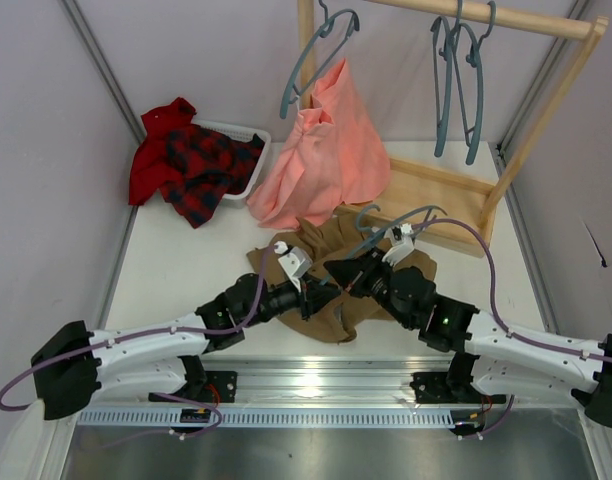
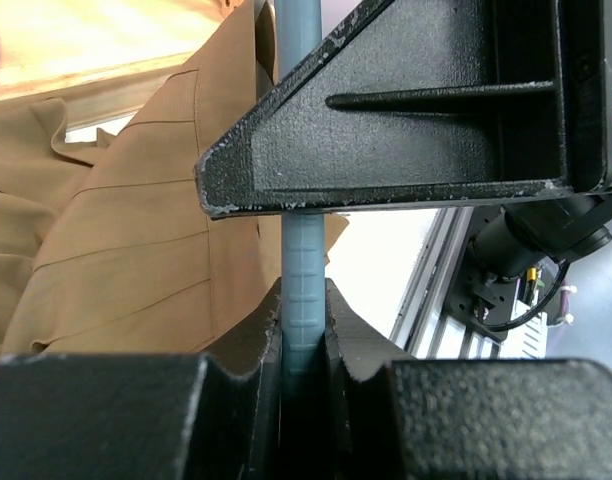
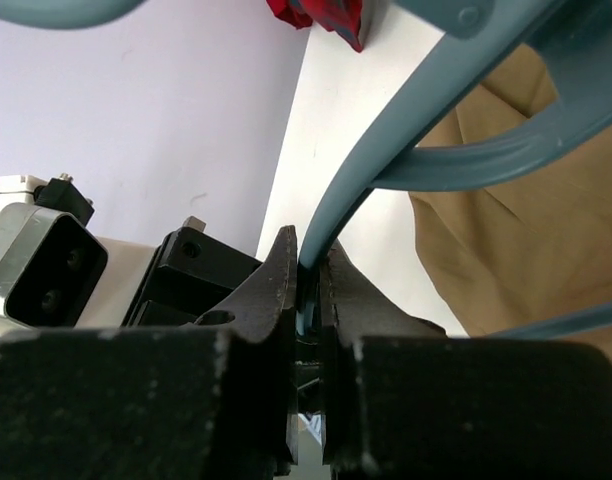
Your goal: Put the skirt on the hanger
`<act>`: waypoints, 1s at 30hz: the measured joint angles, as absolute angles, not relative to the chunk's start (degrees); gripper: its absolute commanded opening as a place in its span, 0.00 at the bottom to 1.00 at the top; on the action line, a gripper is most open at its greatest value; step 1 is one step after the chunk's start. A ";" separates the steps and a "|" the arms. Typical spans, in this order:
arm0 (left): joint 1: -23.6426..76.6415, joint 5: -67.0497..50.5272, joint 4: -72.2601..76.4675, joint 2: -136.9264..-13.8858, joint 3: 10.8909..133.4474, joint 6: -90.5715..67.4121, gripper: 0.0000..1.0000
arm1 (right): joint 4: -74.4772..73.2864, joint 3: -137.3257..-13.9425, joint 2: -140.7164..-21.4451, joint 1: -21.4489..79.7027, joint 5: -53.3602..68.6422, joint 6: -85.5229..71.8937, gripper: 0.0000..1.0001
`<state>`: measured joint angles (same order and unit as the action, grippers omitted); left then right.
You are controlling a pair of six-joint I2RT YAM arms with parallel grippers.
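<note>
The khaki skirt (image 1: 331,262) lies crumpled on the white table at the centre. A grey-blue hanger (image 1: 391,232) is held up above it, with its hook toward the wooden rack. My left gripper (image 1: 318,290) and right gripper (image 1: 338,272) meet tip to tip over the skirt. In the left wrist view my left gripper (image 2: 304,300) is shut on the hanger bar (image 2: 304,255), with the skirt (image 2: 136,250) behind it. In the right wrist view my right gripper (image 3: 308,250) is shut on the hanger arm (image 3: 361,190), with the skirt (image 3: 526,230) to the right.
A wooden rack (image 1: 546,110) stands at the back right with spare hangers (image 1: 461,80). A salmon-pink garment (image 1: 326,150) hangs down below another hanger. A red-and-black plaid garment (image 1: 191,160) spills from a white basket (image 1: 248,135) at the back left.
</note>
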<state>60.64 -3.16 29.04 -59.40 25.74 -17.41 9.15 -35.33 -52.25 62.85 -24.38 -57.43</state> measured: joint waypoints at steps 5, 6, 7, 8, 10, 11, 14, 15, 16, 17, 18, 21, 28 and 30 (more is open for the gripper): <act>61.23 -2.07 23.03 -54.94 26.65 -16.78 0.60 | 8.36 -34.06 -50.68 63.40 -27.00 -56.80 0.00; 61.25 -1.58 21.28 -53.23 26.87 -16.78 0.76 | 7.75 -33.28 -50.52 63.05 -28.32 -56.21 0.00; 61.28 -0.99 19.35 -51.51 27.20 -16.62 0.83 | 7.25 -32.67 -50.46 62.76 -29.17 -55.79 0.00; 61.30 -0.14 17.17 -49.45 27.59 -16.80 0.94 | 6.79 -31.94 -50.46 62.52 -30.02 -55.51 0.00; 61.30 1.41 13.37 -45.36 28.23 -17.34 0.99 | 6.04 -30.61 -50.46 61.98 -31.31 -55.40 0.00; 61.28 2.07 11.16 -42.96 28.36 -17.65 0.99 | 5.85 -30.06 -50.48 61.71 -31.73 -55.35 0.00; 61.30 4.43 5.04 -35.90 28.47 -18.59 0.99 | 5.91 -29.17 -50.65 60.49 -32.12 -55.27 0.00; 61.30 5.13 3.03 -33.98 28.47 -19.25 0.99 | 6.11 -28.95 -50.74 59.96 -32.08 -55.27 0.00; 61.30 5.91 1.41 -32.32 28.47 -19.81 0.99 | 6.24 -28.80 -50.81 59.59 -32.08 -55.27 0.00; 61.28 6.24 0.45 -31.27 28.47 -20.73 0.98 | 6.57 -28.56 -50.85 58.98 -31.92 -55.31 0.00; 61.30 6.48 -0.40 -30.79 28.40 -21.82 0.95 | 6.90 -28.32 -50.85 58.46 -31.75 -55.35 0.00; 61.84 6.55 -1.02 -32.05 26.74 -25.43 0.93 | 7.75 -27.79 -50.83 57.08 -31.24 -55.46 0.00; 69.19 10.79 -0.56 -47.13 24.95 -28.08 0.96 | 8.51 -27.00 -48.66 55.90 -30.26 -55.51 0.00; 69.49 11.68 0.43 -51.20 25.74 -26.59 0.96 | 8.51 -26.85 -47.81 55.77 -29.41 -55.77 0.00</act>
<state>69.49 11.68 0.43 -51.20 25.74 -26.59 8.51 -26.85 -47.81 55.77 -29.41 -55.77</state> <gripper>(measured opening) 0.962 0.068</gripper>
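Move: The brown skirt lies spread below both hands, its middle about 10 cm ahead of the left hand and 15 cm below it, and from the right hand some 7 cm ahead and 21 cm below. The coral garment hangs about 30 cm ahead and 4 cm left of the left hand; the wooden tray is around 31 cm ahead and 27 cm right of that hand, at table height. The hanger, pinched by both grippers at 0.0, is let go by the left one, which opens wide, draws off about 8 cm left and 5 cm up, then drops some 12 cm, easing back and a little right, fingers tipping down. The right hand keeps its pinch and takes the hanger right, down and somewhat forward, roughly 6 cm right, turning slightly clockwise. ##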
